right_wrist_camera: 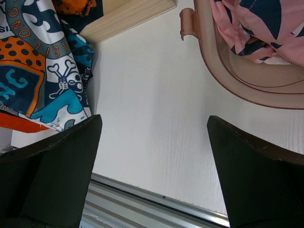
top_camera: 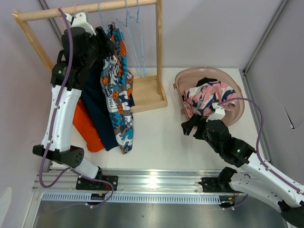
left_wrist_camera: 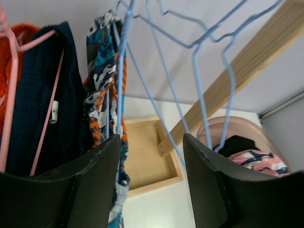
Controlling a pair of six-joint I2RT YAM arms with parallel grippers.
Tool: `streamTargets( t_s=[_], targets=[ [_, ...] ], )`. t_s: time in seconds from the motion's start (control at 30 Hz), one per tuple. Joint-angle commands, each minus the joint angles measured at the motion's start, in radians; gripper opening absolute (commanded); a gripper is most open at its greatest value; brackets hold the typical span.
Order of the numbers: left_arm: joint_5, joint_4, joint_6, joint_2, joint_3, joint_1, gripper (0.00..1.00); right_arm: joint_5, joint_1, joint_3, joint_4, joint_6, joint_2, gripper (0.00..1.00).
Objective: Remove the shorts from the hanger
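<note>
Teal-orange-white print shorts [top_camera: 118, 95] hang from a blue hanger [left_wrist_camera: 118, 71] on the wooden rack, with navy shorts [top_camera: 97, 114] and orange shorts [top_camera: 88, 126] beside them on the left. My left gripper [top_camera: 107, 47] is raised at the top of the print shorts [left_wrist_camera: 102, 71]. Its jaws [left_wrist_camera: 152, 142] stand open; the fabric brushes the left finger and nothing lies between them. Pink floral shorts [top_camera: 209, 95] and black shorts [top_camera: 205, 81] lie in the pink basin [top_camera: 190, 73]. My right gripper [top_camera: 192, 126] hovers open and empty over the table [right_wrist_camera: 154, 118], left of the basin.
Empty blue wire hangers [top_camera: 133, 28] hang from the rack's rod [top_camera: 95, 7], right of the print shorts. The rack's wooden base tray [top_camera: 147, 92] sits on the white table. A metal rail [top_camera: 152, 183] runs along the near edge. Walls close in on both sides.
</note>
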Motion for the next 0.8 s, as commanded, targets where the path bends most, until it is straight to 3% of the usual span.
streamTargets(
  t_s=[0.0,0.33,0.43,0.47,0.53,0.67,0.77],
  targets=[
    [-0.009,0.029,0.028,0.03,-0.012,0.024,0.6,0.04,0.006,0.013,-0.022,0.016,-0.019,0.99],
    [-0.011,0.028,0.034,0.144,0.057,0.05,0.58,0.055,0.006,0.002,-0.036,0.013,-0.032,0.99],
    [-0.015,0.023,0.029,0.162,0.079,0.053,0.28,0.06,0.006,-0.004,-0.031,0.013,-0.032,1.0],
    [-0.017,0.022,0.028,0.168,0.083,0.053,0.12,0.06,0.006,-0.007,-0.025,0.012,-0.03,0.99],
    [-0.028,0.022,0.025,0.165,0.089,0.053,0.01,0.057,0.006,-0.015,-0.02,0.012,-0.026,0.99],
    [-0.034,0.02,0.032,0.15,0.108,0.053,0.0,0.045,0.008,-0.026,0.0,0.013,-0.016,0.99],
    [-0.005,-0.039,0.037,0.167,0.238,0.053,0.0,0.029,0.009,-0.018,0.023,-0.004,-0.007,0.99]
  ],
)
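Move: The blue hanger carrying the patterned shorts is what the left hand goes for: its upper wire lies about 6 cm ahead, 6 cm below and 1 cm to the left. The patterned shorts hang beneath it, their middle some 20 cm down; the navy shorts hang about 5 cm left of them. Empty blue hangers stand roughly 8 cm right of that wire. From the right hand, the wire lies about 25 cm ahead, 31 cm left and 21 cm up. The blue hanger's upper wire comes between the open left fingers as the hand reaches forward and sinks, about 6 cm each way, tipping down some 8 degrees. The fingers then shut, pinching the wire, and keep hold while the hand eases up about 1 cm. ##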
